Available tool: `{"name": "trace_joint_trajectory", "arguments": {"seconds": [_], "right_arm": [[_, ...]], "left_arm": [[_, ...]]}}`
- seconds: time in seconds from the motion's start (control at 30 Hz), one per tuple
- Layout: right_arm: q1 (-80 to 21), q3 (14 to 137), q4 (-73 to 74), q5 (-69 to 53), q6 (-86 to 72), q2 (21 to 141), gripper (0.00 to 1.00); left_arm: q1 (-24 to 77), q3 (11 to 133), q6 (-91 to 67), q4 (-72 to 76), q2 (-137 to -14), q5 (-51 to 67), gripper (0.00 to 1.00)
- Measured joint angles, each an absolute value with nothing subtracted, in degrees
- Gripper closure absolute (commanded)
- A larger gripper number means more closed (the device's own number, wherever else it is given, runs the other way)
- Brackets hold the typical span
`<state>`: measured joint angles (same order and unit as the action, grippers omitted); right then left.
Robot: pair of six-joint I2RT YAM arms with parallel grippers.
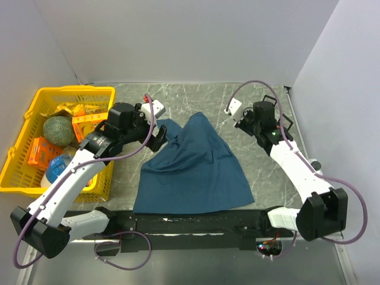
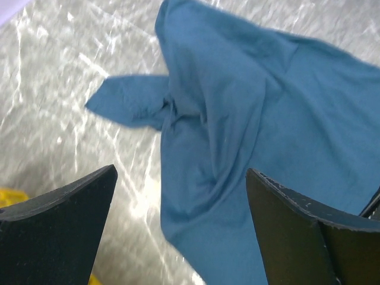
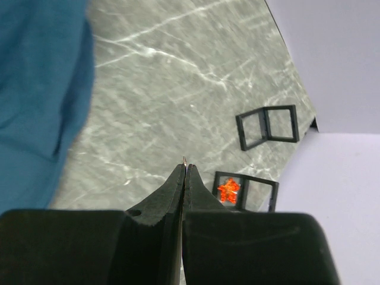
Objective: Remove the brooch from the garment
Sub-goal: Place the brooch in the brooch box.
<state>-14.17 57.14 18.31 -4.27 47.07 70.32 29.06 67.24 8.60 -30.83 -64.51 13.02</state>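
The garment (image 1: 193,166) is a teal T-shirt lying crumpled in the middle of the table, and it also shows in the left wrist view (image 2: 249,107) and at the left of the right wrist view (image 3: 35,89). My left gripper (image 1: 159,138) hangs open over the shirt's upper left part, its jaws (image 2: 181,170) wide apart and empty. My right gripper (image 3: 185,165) is shut off the cloth's right edge (image 1: 242,122), with a tiny metal tip poking out between its fingertips. An orange star-shaped brooch (image 3: 228,189) lies inside a black frame (image 3: 249,178) on the table.
A second black two-part frame (image 3: 267,108) lies farther back near the wall. A yellow basket (image 1: 74,90) with a green ball (image 1: 58,130) and orange packets stands at the left. Walls close off the back and right sides.
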Motion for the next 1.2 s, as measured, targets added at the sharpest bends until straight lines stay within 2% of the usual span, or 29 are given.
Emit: {"name": "trace_joint_trajectory", "arguments": {"seconds": [0.47,0.67,1.2], "right_arm": [[-7.94,70.43,16.78,6.44,48.34,94.65,1.0],[-6.63,72.9,8.21,12.43,50.7,104.42,1.0],[-1.21,74.52,-13.39,19.11,56.77,116.9,1.0]], "left_arm": [[28.03,67.72,8.91,-38.79,-55.86,10.81,0.04],[23.88,67.79,8.93,-39.48,-57.43,14.48,0.04],[19.09,67.85,8.93,-40.16,-59.02,20.47,0.04]]}}
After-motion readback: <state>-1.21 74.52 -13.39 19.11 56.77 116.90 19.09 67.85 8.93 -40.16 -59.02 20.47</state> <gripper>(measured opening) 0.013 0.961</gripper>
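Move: The far brooch box, standing open and empty, lies about 23 cm ahead of the right hand, some 14 cm to its right and 17 cm below. The near brooch box, with an orange ornament in it, is about 15 cm ahead and 22 cm to the right. The middle of the garment lies some 8 cm back and 20 cm to the left. From the left hand the far box is about 32 cm ahead, 45 cm right and 23 cm lower. The far brooch box is closed in on by the right hand, its fingers kept shut on what seems a small brooch: forward some 17 cm and nearly as far right, sinking about 11 cm, while the hand turns some 30 degrees clockwise and its left side dips. The left hand, still open and empty, draws off about 5 cm left, away from the garment. ##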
